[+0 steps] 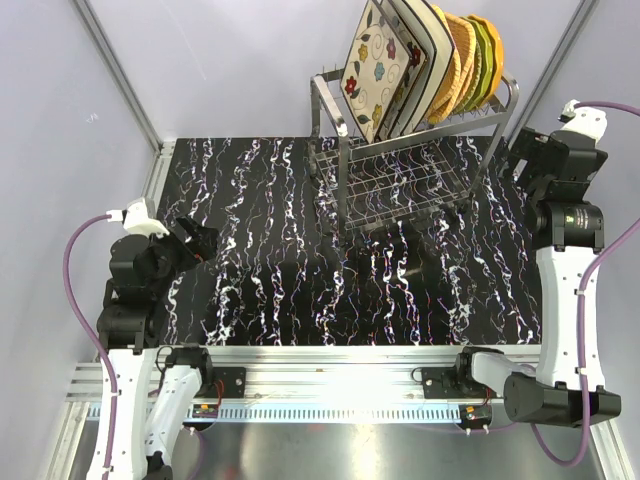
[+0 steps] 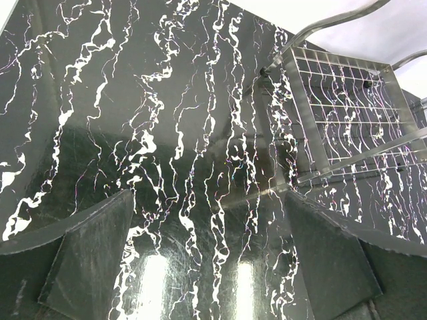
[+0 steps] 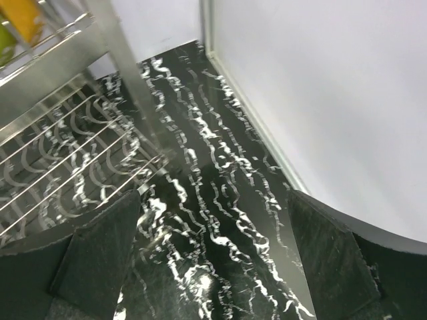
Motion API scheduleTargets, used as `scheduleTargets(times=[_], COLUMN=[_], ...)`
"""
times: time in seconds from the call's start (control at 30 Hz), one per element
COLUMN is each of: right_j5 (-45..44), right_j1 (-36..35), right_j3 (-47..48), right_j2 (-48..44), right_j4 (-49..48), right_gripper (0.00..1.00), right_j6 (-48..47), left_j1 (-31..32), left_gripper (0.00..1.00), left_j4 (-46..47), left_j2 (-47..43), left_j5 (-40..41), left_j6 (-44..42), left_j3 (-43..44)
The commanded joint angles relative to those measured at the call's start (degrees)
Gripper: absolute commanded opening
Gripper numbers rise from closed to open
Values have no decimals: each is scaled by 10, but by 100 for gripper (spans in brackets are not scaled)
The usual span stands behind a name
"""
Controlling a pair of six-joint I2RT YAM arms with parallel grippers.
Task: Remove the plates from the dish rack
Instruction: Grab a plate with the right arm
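The dish rack (image 1: 345,150), a two-tier silver wire frame, stands at the back right of the black marbled table. Several plates stand upright in its top tier: a flower-patterned cream square plate (image 1: 378,62) in front, plain cream ones behind it, then woven orange-tan plates (image 1: 456,62), a green plate (image 1: 483,52) and an orange one. My left gripper (image 1: 205,243) hovers open at the table's left, far from the rack. In the left wrist view the left gripper (image 2: 213,257) holds nothing. My right gripper (image 1: 515,158) stands open beside the rack's right end, and in its own view the right gripper (image 3: 213,257) is also empty.
The rack's lower tier (image 2: 347,107) holds nothing. An aluminium frame rail (image 3: 247,107) and pale walls border the table on the right and back. An orange plate edge (image 3: 20,17) shows above the rack (image 3: 67,133) in the right wrist view.
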State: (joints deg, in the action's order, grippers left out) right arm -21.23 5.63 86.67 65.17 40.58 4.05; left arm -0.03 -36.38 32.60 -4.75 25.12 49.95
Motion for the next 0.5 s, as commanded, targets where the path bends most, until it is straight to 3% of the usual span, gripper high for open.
scheduleTargets(times=[0.0, 0.13, 0.17, 0.2, 0.47], right_j5=[50, 258, 370, 424, 609], right_j1=[0, 0, 0, 0, -1], right_j3=[20, 6, 2, 0, 57], right_j2=[-21, -64, -83, -90, -81], right_j4=[3, -5, -2, 5, 87], right_gripper=[100, 100, 100, 100, 99], right_j6=[8, -83, -110, -160, -224], left_j1=[3, 3, 3, 2, 2], left_gripper=[99, 99, 99, 99, 99], left_j4=[17, 12, 11, 10, 1], left_j2=[-7, -13, -14, -14, -27], left_j5=[-14, -13, -13, -14, -17], left_j6=[3, 5, 5, 6, 16], left_j3=[24, 32, 35, 39, 47])
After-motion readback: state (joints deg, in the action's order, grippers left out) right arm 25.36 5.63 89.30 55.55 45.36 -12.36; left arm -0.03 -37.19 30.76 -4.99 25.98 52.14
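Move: The orange-yellow plates stand upright at the right end of the rack's top row, about 20 cm ahead of the right hand, some 11 cm to its left and about 3 cm above it. The patterned plate is at the row's left end, about 25 cm left and 18 cm ahead; the front rail's right end is 12 cm ahead, 2 cm left and roughly 5 cm lower. From the left hand the orange plates lie about 28 cm ahead, 53 cm right and 14 cm higher. The plates in the rack are what the right hand turns to face: pointing off to the right at first, it swings left about 13 cm across the front of the rack, drawing back and rising some 5 cm each, while turning nearly 50 degrees counter-clockwise. Its fingers stay wide open and touch nothing. The empty left hand, also open, rises about 2 cm. ##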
